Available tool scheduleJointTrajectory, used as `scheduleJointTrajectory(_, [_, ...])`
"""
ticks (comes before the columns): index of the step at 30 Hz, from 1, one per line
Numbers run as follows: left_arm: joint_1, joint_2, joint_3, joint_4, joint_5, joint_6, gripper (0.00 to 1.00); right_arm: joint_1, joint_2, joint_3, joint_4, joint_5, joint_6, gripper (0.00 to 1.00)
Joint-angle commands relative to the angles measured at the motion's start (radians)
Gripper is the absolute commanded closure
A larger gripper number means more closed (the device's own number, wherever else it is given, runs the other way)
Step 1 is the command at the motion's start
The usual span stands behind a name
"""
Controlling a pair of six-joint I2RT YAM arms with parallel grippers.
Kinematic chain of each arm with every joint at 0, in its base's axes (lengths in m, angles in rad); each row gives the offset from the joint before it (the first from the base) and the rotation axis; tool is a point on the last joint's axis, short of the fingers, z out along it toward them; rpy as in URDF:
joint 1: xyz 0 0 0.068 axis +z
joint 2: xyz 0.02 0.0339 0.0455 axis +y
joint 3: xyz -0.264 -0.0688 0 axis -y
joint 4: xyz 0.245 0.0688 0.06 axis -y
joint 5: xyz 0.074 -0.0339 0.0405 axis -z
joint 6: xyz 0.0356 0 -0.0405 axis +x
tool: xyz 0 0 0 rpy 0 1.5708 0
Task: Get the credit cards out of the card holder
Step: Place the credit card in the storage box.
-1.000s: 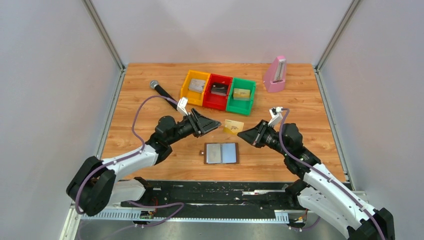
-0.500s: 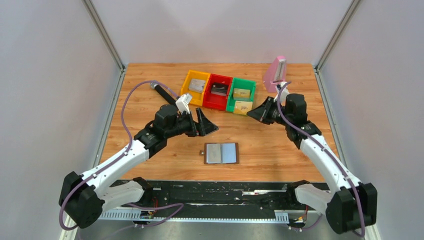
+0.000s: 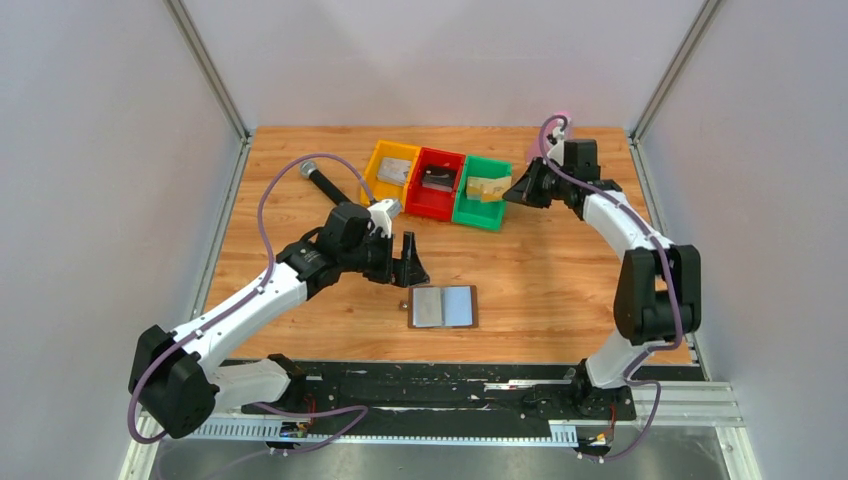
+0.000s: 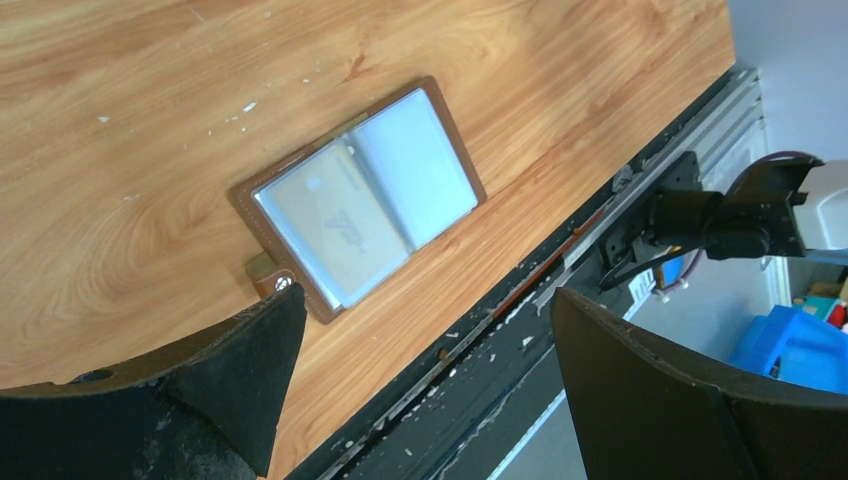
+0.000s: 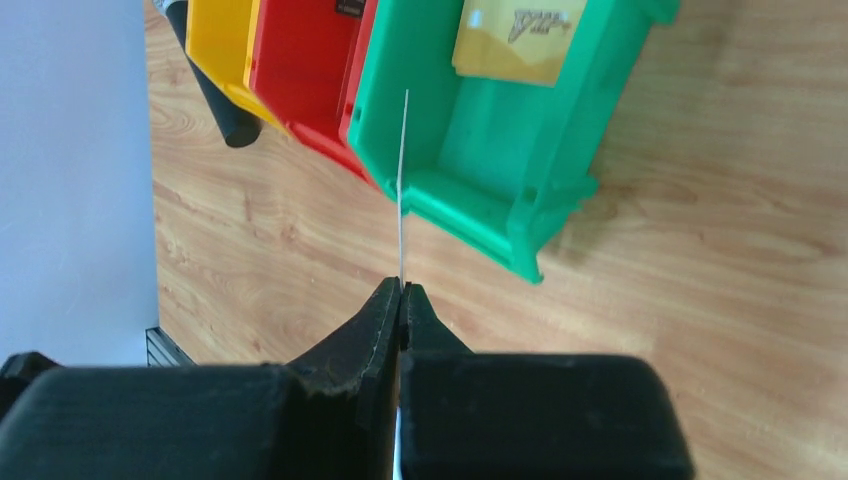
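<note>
The card holder (image 3: 443, 307) lies open and flat near the table's front edge, brown rim around two silvery panels. In the left wrist view its left panel (image 4: 330, 215) shows a pale card with a faint logo inside the pocket. My left gripper (image 3: 410, 262) hovers just behind and left of the card holder (image 4: 360, 200), open wide with nothing between its fingers (image 4: 428, 293). My right gripper (image 5: 402, 290) is shut on a thin card (image 5: 403, 180), seen edge-on over the right side of the green bin (image 5: 480, 150). A gold card (image 5: 515, 40) lies in that bin.
Yellow (image 3: 392, 172), red (image 3: 437, 180) and green (image 3: 482, 190) bins stand in a row at the back. A black microphone (image 3: 322, 180) lies left of them. A pink metronome (image 3: 560, 117) is mostly hidden behind the right arm. Metal rails border the table's front edge (image 4: 560, 270).
The right arm carried its card from the table's middle back to the green bin. The left gripper opened wide and swung down toward the card holder.
</note>
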Motion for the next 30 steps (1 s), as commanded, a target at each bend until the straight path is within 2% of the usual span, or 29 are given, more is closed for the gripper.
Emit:
scheduleJointTrajectory(1, [-0.002, -0.014, 0.044, -0.067, -0.001, 0.079, 0.00, -0.001, 0.102, 0.148, -0.032, -0.013, -0.041, 1.00])
scheduleJointTrajectory(13, [-0.003, -0.053, 0.060, -0.109, -0.024, 0.152, 0.00, -0.002, 0.352, 0.344, -0.069, -0.028, 0.001, 1.00])
scheduleJointTrajectory(30, [-0.002, -0.071, 0.036, -0.091, -0.035, 0.142, 0.00, -0.003, 0.456, 0.438, -0.070, -0.063, 0.036, 1.00])
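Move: I hold the gold credit card in my right hand, and the green storage box is centred about 10 cm ahead of that hand, 4 cm to its left and 11 cm below. A gold card already lies in the box, some 12 cm ahead and 4 cm left. The red box stands 12 cm left of the green one; the pink metronome is about 16 cm ahead and 14 cm right. From my idle left hand, the green box is roughly 28 cm ahead and 16 cm right. With my right fingers still shut on the card, I carry it forward about 8 cm over the near right part of the green box. After a nearly level start I sink some 5.5 cm as I go, tipping the fingers a little further down, then creep forward so that the card's free end reaches in over the card already there. ##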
